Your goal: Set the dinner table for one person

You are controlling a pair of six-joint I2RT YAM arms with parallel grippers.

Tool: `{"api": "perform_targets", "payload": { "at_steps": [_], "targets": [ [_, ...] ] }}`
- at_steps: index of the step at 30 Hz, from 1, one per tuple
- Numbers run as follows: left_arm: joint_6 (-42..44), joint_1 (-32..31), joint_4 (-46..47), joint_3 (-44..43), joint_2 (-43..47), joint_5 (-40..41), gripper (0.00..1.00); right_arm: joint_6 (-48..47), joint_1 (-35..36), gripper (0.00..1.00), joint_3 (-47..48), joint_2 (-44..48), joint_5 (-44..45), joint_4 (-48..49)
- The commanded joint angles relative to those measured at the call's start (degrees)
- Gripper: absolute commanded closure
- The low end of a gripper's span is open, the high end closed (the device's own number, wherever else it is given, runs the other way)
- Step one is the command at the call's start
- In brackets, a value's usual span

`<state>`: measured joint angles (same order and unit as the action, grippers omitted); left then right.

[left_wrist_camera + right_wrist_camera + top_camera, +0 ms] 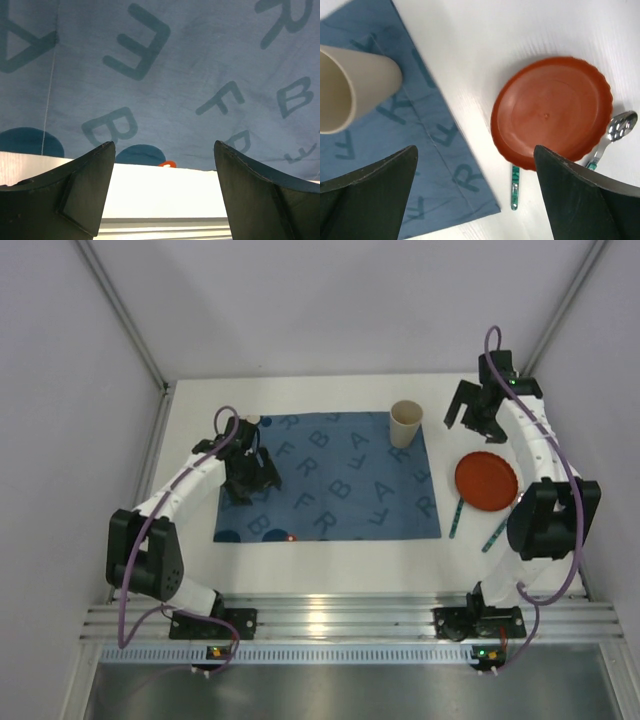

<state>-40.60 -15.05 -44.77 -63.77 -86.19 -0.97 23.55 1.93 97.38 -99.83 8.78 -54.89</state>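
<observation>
The dinner table [330, 562] is a white top carrying a blue letter-printed placemat [330, 475]. A beige cup [406, 423] stands upright on the mat's far right corner. To the right of the mat, a red plate [487, 481] lies on the bare table. My left gripper [250, 483] hovers open over the mat's left part, empty. My right gripper [472, 416] is open and empty above the table, between cup and plate. The right wrist view shows the cup [350, 90], the plate [552, 110] and the mat's corner [420, 165] below the right gripper [475, 155]. Below the left gripper [164, 150] are the placemat [165, 75] and the table's near strip [165, 190].
Two green-handled utensils [456, 517] [495, 535] lie by the plate's near edge. One is a spoon [615, 131], and the other's handle [514, 187] pokes from under the plate. A ribbed aluminium rail [350, 620] runs along the near edge. Grey walls enclose the table.
</observation>
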Motion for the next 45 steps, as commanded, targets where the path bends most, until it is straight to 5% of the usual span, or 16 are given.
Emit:
{"api": "perform_targets", "payload": {
  "at_steps": [1, 10, 23, 32, 36, 38, 45],
  "targets": [
    [-0.7, -0.7, 4.2, -0.9, -0.8, -1.3, 0.15, -1.2, 1.3, 0.0, -7.9, 2.5, 2.4, 0.8],
    [-0.4, -1.6, 6.4, 1.6, -0.5, -2.4, 0.15, -2.2, 2.5, 0.01, -19.3, 1.3, 4.4, 6.1],
    [2.2, -1.6, 5.1, 2.9, 1.9, -1.5, 0.15, -1.5, 5.1, 0.17, -18.3, -6.6, 5.9, 9.1],
    [3.4, -1.5, 5.1, 2.7, 0.8, -1.4, 0.15, -1.5, 5.3, 0.52, -17.2, -9.9, 7.2, 9.3],
    [3.9, -1.4, 5.2, 2.0, -0.3, -1.2, 0.15, -1.8, 5.4, 0.88, -18.0, -9.9, 8.5, 9.4],
    [4.0, -1.3, 5.2, 1.8, -1.0, -1.3, 0.15, -2.1, 5.3, 0.98, -18.2, -9.7, 8.9, 9.2],
    [4.1, -1.3, 5.6, 0.7, -2.8, -2.3, 0.16, -3.0, 5.3, 1.0, -17.1, -7.1, 12.2, 7.3]
  ]
}}
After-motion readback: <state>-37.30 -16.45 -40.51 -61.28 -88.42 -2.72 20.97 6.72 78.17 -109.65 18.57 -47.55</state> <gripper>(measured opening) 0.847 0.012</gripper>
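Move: The plate lies below the right hand, about 6 cm back, 7 cm to its right and 17 cm down. From that hand, the mug is 6 cm forward and 14 cm left, the fork 13 cm back and straight below the hand's line, and the spoon 14 cm back and 12 cm right. From the left hand, the plate is roughly 54 cm to the right, level with it fore and aft, 8 cm lower. The right hand sinks some 15 cm, drawing back about 5 cm and tipping steeper, then pinches the plate's left rim. ##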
